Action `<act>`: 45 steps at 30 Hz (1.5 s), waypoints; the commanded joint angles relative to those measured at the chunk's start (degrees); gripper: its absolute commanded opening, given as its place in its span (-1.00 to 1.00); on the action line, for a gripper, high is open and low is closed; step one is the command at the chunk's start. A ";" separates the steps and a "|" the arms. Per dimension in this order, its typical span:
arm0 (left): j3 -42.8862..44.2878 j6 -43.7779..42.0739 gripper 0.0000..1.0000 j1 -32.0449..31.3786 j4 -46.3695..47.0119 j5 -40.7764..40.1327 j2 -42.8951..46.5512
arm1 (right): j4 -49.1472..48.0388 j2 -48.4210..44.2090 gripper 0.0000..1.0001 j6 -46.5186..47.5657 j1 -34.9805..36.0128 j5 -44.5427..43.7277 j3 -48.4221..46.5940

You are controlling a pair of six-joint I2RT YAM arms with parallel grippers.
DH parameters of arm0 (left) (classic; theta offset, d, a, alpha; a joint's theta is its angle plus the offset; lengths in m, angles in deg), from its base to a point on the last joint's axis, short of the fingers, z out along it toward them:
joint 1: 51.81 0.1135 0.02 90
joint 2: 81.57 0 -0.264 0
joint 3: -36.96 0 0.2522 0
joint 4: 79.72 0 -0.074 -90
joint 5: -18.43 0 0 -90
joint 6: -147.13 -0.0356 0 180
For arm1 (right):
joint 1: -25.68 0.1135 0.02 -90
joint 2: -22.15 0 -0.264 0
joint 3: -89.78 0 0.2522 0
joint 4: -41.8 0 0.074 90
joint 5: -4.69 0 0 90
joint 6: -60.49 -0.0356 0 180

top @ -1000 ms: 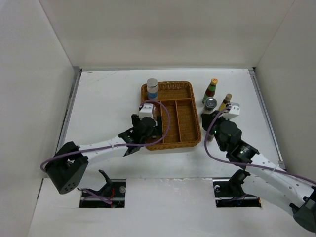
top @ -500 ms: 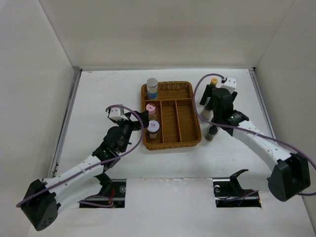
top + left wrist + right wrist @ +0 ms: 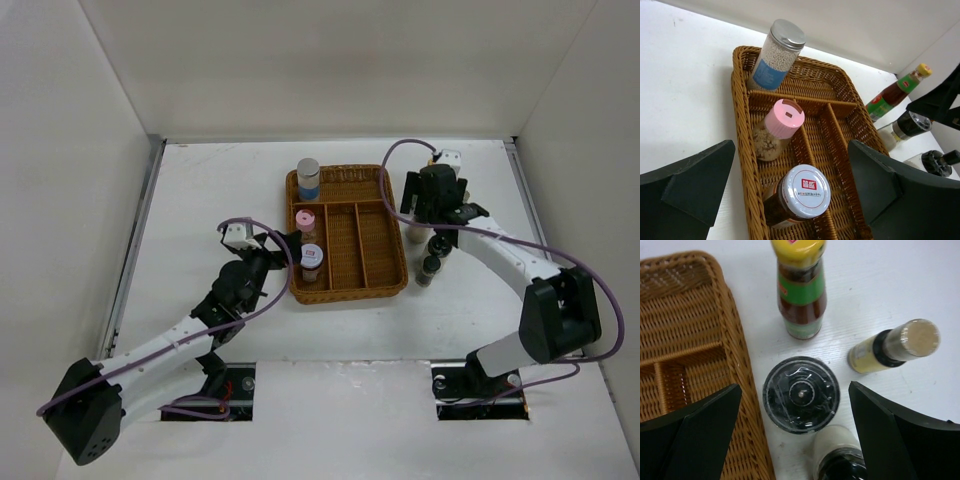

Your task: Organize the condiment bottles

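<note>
The brown wicker tray point(image 3: 380, 232) holds three condiment bottles. A grey-capped, blue-label bottle point(image 3: 777, 55) stands in its back compartment. A pink-lidded one point(image 3: 785, 118) and a white-lidded jar point(image 3: 805, 192) share the left column. My left gripper point(image 3: 790, 175) is open at the tray's left edge point(image 3: 287, 252), with the white-lidded jar below and between its fingers, untouched. My right gripper point(image 3: 797, 410) hangs open over a dark clear-topped jar point(image 3: 801, 394) on the table right of the tray. Beside it stand a yellow-capped, green-label sauce bottle point(image 3: 800, 290) and a tan-capped bottle point(image 3: 895, 347).
A further bottle point(image 3: 840, 460) with a pale body stands close against the dark jar's near side. The tray rim point(image 3: 737, 355) lies just left of that jar. White walls enclose the table on three sides.
The left gripper opened, left the white-lidded jar in the tray and drew back left. The right arm stayed above the bottles right of the tray, and its jaws opened.
</note>
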 commanded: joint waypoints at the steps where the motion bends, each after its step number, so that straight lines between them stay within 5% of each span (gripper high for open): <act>1: 0.59 0.84 1.00 0.26 3.47 1.38 0.39 | -0.23 2.62 0.89 0.79 -0.50 2.43 -2.31; 7: 0.32 1.01 1.00 0.78 3.74 1.56 0.48 | -0.93 4.38 0.80 0.79 -0.85 1.55 -2.57; 15: 0.15 1.36 1.00 1.49 3.91 1.56 -0.31 | -8.83 0.70 0.12 1.41 -0.50 -1.70 -0.99; 25: -0.38 1.63 0.99 2.10 4.35 1.12 -0.05 | -10.33 -8.98 0.08 4.31 7.49 -2.85 -5.91; 38: -2.14 1.63 0.99 3.86 5.32 -0.11 0.39 | -17.28 19.04 0.08 5.54 14.18 -0.03 -28.40; 45: -1.61 1.63 0.99 3.60 6.20 0.24 -2.95 | -19.21 25.83 0.07 5.10 14.27 0.58 -33.25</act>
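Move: The dark-lidded glass jar stands upright just under the right hand, straight ahead 0, its middle about 8 cm below. From this hand the sauce bottle is some 9 cm ahead and 1 cm right, the yellow-label bottle 4 cm ahead and 8 cm right, the basket's far compartment roughly 13 cm ahead and 19 cm left, the blue-label jar in it 12 cm ahead and 26 cm left. From the left hand the glass jar lies about 11 cm ahead, 33 cm right, 12 cm below. The right fingers pinch the dark-lidded glass jar near its lid after sinking about 3.5 cm, and keep hold as the hand lifts it. It then arcs some 19 cm left and 10 cm forward to the basket's far compartment, lowering again at the end, the wrist turning about 15 degrees counter-clockwise and the fingers levelling somewhat. ##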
